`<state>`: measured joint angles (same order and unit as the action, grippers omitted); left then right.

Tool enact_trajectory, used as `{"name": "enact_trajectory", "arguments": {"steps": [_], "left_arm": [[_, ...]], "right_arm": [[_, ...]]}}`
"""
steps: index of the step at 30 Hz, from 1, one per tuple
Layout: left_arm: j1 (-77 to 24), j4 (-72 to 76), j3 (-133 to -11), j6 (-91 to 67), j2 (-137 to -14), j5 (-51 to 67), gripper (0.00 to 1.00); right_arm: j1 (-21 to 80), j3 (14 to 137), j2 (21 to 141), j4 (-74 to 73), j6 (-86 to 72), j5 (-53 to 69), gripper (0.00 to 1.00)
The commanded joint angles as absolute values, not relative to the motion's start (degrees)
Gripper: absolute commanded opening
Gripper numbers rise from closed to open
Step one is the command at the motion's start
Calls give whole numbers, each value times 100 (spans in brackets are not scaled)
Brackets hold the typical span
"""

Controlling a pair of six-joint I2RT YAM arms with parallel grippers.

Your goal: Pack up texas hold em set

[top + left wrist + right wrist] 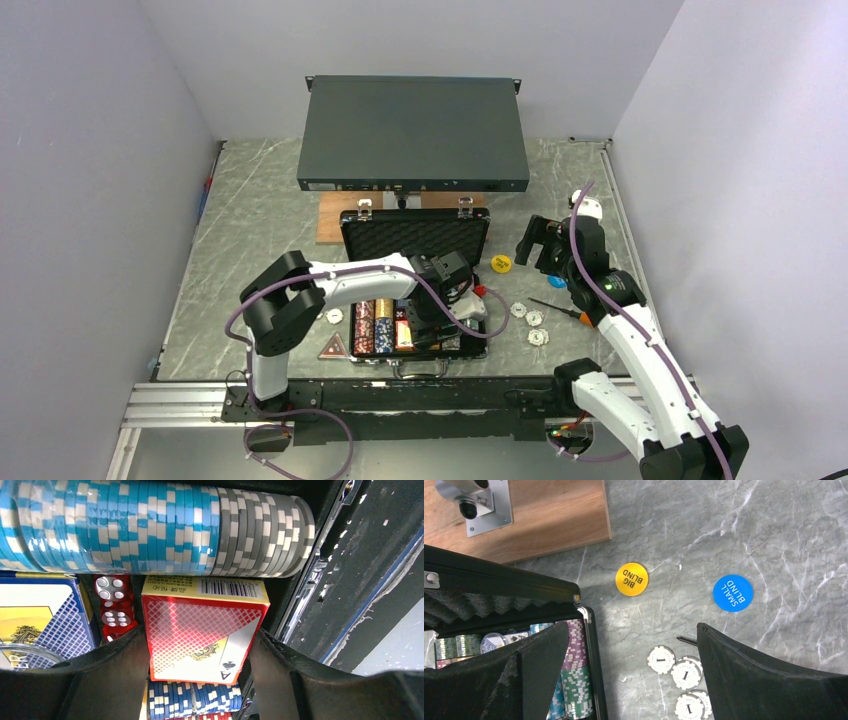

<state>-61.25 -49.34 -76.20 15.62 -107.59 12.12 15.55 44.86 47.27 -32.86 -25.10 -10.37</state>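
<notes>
The black briefcase (415,235) lies open at the middle of the table, with chip rows (125,525) in its base. My left gripper (425,315) is down inside it, fingers (115,680) pressed against both sides of a red card deck (200,630), which sits between chip rows (195,697). Red dice (115,605) and a blue deck (40,615) sit beside it. My right gripper (630,626) hovers open, right of the case, behind loose white chips (684,672). A yellow disc (632,579) and a blue disc (733,593) lie on the table.
A large dark grey rack box (413,130) stands behind the case on a wooden board (549,515). An orange-handled screwdriver (560,310) lies by the white chips. Left of the case are a white chip (334,316) and a red triangle (333,348).
</notes>
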Motion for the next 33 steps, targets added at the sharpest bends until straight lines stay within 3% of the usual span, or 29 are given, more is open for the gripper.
{"name": "enact_trajectory", "arguments": {"steps": [1,2,3,4,13,18,24,27,30,33], "left_arm": [[-6062,-4695,-7643,1469,-10837,947,27],[-6056,-4672,-7612,1461,-10767,972,49],[-6060,-4638,-7577,1435,-10675,998,83],[-6057,-4588,-7546,1402,-10565,978,97],[-6056,-4175,-7202,913,-9488,711,97],[-5967,-3488,-6313,-67,-8020,304,94],[-5432,-3429,-5016,-2527,-5925,-1478,91],[-4915,-4534,-4490,-4603,-4986,-2321,99],[-4359,-5786,-4167,-6526,-4414,-2349,99],[-4200,-5944,-3776,-7158,-3949,-2053,99]], "right_arm": [[1553,4529,4726,-3129,-2514,-1070,100],[1552,4532,4724,-3129,-2514,-1072,100],[1555,4528,4721,-3132,-2514,-1072,100],[1551,4527,4720,-3129,-2518,-1065,100],[1552,4544,4806,-3085,-2525,-991,100],[1555,4523,4771,-3090,-2505,-1005,100],[1551,4424,4847,-2971,-2538,-907,100],[1554,4397,4924,-2892,-2574,-825,100],[1556,4395,4977,-2842,-2612,-738,100],[1556,4388,4979,-2822,-2628,-703,100]]}}
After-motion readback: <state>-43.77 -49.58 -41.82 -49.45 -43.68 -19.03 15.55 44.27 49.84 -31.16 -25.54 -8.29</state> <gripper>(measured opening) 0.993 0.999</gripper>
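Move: The red card pack is already down in its place in the case, still between the left fingers, its middle about 1 cm below the hand point. The red dice row lies 4 cm ahead of that hand, the light-blue and grey chip stack about 6 cm right and 4 ahead, the all-in triangle some 17 cm left and 3 back, and the nearest loose white chip 17 left and 3 ahead. From the right hand the pack is roughly 28 cm left, 12 back and 15 below. The red card pack is let go in its slot as the left fingers open wide. The left hand then lifts some 12 cm clear of the case, easing slightly forward, and sweeps about 18 cm left towards the loose white chips and the triangle, turning nearly 90 degrees counter-clockwise and starting to sink again, fingers open. ##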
